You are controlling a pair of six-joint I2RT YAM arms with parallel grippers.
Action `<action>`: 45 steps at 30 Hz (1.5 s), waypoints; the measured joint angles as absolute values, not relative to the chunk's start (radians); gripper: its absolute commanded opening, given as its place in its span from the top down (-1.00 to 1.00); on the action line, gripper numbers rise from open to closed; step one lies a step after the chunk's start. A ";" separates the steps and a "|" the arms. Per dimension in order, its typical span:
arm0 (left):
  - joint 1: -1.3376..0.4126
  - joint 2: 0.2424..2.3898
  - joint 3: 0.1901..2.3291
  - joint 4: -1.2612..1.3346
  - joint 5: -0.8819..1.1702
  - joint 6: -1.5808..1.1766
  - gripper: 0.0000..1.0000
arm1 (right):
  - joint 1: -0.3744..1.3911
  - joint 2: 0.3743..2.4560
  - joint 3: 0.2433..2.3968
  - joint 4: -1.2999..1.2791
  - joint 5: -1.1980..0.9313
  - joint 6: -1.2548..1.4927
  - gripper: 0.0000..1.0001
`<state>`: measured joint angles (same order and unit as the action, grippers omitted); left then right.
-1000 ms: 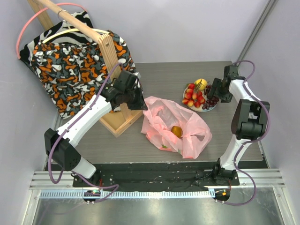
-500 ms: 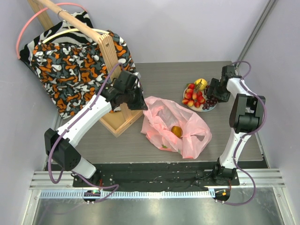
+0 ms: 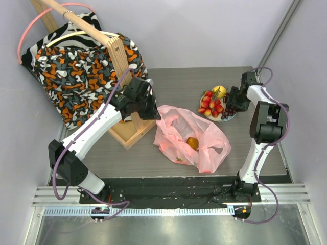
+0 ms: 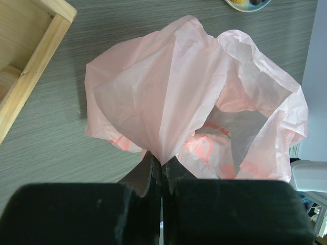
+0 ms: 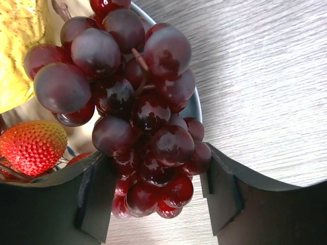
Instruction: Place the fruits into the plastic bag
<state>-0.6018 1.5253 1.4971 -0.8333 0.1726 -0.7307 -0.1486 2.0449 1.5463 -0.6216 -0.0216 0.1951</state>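
The pink plastic bag (image 3: 204, 133) lies crumpled at mid-table with an orange fruit (image 3: 192, 143) inside. My left gripper (image 3: 151, 109) is shut on a pinched fold of the bag (image 4: 179, 87) at its left edge, gripper (image 4: 162, 161). On the pale blue plate (image 3: 228, 119) lie red strawberries (image 3: 208, 104), a yellow lemon-like fruit (image 3: 219, 91) and a dark grape bunch (image 3: 231, 110). My right gripper (image 3: 233, 103) is down at the plate. In the right wrist view its jaws (image 5: 156, 168) straddle the grape bunch (image 5: 138, 117), both pads touching grapes; the bunch rests on the plate (image 5: 194, 109).
A wooden rack base (image 3: 127, 131) stands just left of the bag, also in the left wrist view (image 4: 30, 61). An orange-black patterned cloth (image 3: 82, 76) hangs from the rack at the back left. The grey wall stands close to the right of the plate.
The right gripper has shifted slightly toward the plate and its jaws have narrowed around the grape bunch. The left arm and bag have stayed put.
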 measured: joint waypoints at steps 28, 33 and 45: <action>-0.602 1.520 1.476 -0.796 0.174 -0.731 1.00 | -0.153 1.969 1.520 -0.637 0.083 0.192 0.35; -0.602 1.515 1.467 -0.785 0.174 -0.731 1.00 | -0.159 1.960 1.520 -0.638 0.089 0.194 0.36; -0.602 1.509 1.452 -0.764 0.173 -0.731 0.99 | -0.182 1.937 1.520 -0.675 0.146 0.194 0.40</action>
<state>-0.6018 1.5093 1.4521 -0.7635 0.1734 -0.7311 -0.1822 1.9366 1.5200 -0.6746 0.1463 0.1936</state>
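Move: The grapes sit right at the right gripper, between its open fingers, with their middle about 3 cm ahead and 1 cm to the left. On the same plate, the yellow fruit is about 6 cm ahead and 10 cm left of that hand, and the red fruits are level with it and some 12 cm left. The plastic bag lies roughly 18 cm back and 22 cm left. From the left gripper, the grapes are around 14 cm ahead, 39 cm right and 19 cm below. Close the right fingers on the grapes until they stop, still well apart, with the bunch pinched between them. Then draw the bunch about 4 cm right and some 3 cm up, easing about 2 cm back, away from the red fruits, while the wrist rolls its left side down by some 10 degrees. Keep the left gripper shut on the bag's edge, almost still. ##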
